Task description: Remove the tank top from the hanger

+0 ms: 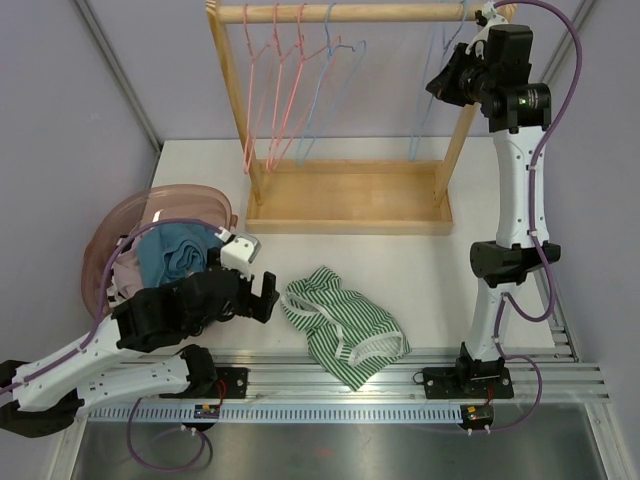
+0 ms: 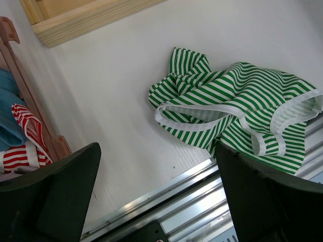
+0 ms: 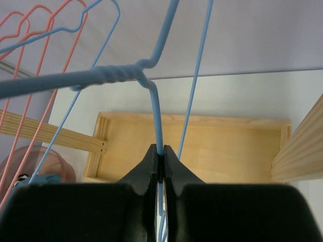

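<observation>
The green-and-white striped tank top (image 1: 345, 325) (image 2: 237, 101) lies crumpled on the white table near the front edge, with no hanger in it. My left gripper (image 1: 265, 295) (image 2: 156, 166) hovers just left of it, wide open and holding nothing; one fingertip overlaps the garment's near hem in the left wrist view. My right gripper (image 1: 447, 85) (image 3: 160, 151) is up at the rack's right end, shut on the wire of a bare blue hanger (image 3: 116, 73) just below its twisted neck.
A wooden rack (image 1: 345, 200) stands at the back; its rail (image 1: 350, 12) carries several bare pink and blue hangers (image 1: 290, 90). A pink basket (image 1: 150, 215) of clothes sits at the left, with a red-striped garment (image 2: 25, 136) in it. An aluminium rail (image 1: 350, 375) runs along the near edge.
</observation>
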Action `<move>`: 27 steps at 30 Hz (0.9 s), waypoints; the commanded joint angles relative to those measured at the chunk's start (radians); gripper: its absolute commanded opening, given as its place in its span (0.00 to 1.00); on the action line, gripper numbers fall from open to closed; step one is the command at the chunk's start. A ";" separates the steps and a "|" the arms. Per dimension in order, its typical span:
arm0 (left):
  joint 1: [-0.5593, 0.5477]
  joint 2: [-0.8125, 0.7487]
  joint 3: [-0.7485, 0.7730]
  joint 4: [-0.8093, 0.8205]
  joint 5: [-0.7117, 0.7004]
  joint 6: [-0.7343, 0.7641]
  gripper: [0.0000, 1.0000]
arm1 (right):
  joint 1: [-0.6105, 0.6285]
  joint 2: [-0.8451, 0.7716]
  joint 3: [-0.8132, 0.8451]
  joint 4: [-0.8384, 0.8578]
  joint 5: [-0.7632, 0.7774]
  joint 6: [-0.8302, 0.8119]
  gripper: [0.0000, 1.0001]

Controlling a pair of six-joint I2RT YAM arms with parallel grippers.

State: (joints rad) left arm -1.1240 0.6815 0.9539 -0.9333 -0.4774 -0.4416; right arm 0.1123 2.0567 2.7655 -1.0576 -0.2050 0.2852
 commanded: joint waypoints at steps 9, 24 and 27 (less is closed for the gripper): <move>0.001 0.001 -0.026 0.086 0.034 0.026 0.99 | -0.010 -0.075 -0.066 0.033 -0.013 -0.026 0.00; -0.020 0.062 -0.055 0.212 0.091 -0.028 0.99 | -0.011 -0.260 -0.219 0.041 -0.048 -0.061 0.70; -0.046 0.121 -0.083 0.290 0.103 -0.042 0.99 | -0.011 -0.363 -0.325 0.077 -0.048 -0.066 0.99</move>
State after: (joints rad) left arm -1.1442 0.7555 0.8951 -0.7769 -0.4057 -0.4595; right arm 0.1047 1.8072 2.4832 -1.0206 -0.2302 0.2371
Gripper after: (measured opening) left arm 0.988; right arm 0.971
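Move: The rack's rod passes about 9 cm above and 2 cm ahead of the right hand, which is shut on the last blue hanger. The right-hand post stands some 6 cm right and 2 cm ahead, the other blue hanger's hook roughly 16 cm left, 2 cm ahead and 9 cm above. From the open left hand the green striped tank top lies about 17 cm right, 3 cm ahead and 20 cm below; the bin is some 20 cm left, 16 cm ahead, 18 cm below. Easing down about half a centimetre first, the right hand then opens wide from its pinch on the blue hanger and backs off the rack about 5 cm, rising some 2 cm. Meanwhile the open left hand drifts, then speeds up, about 4 cm to the right towards the green striped tank top, starting to sink only at the end and touching nothing. ##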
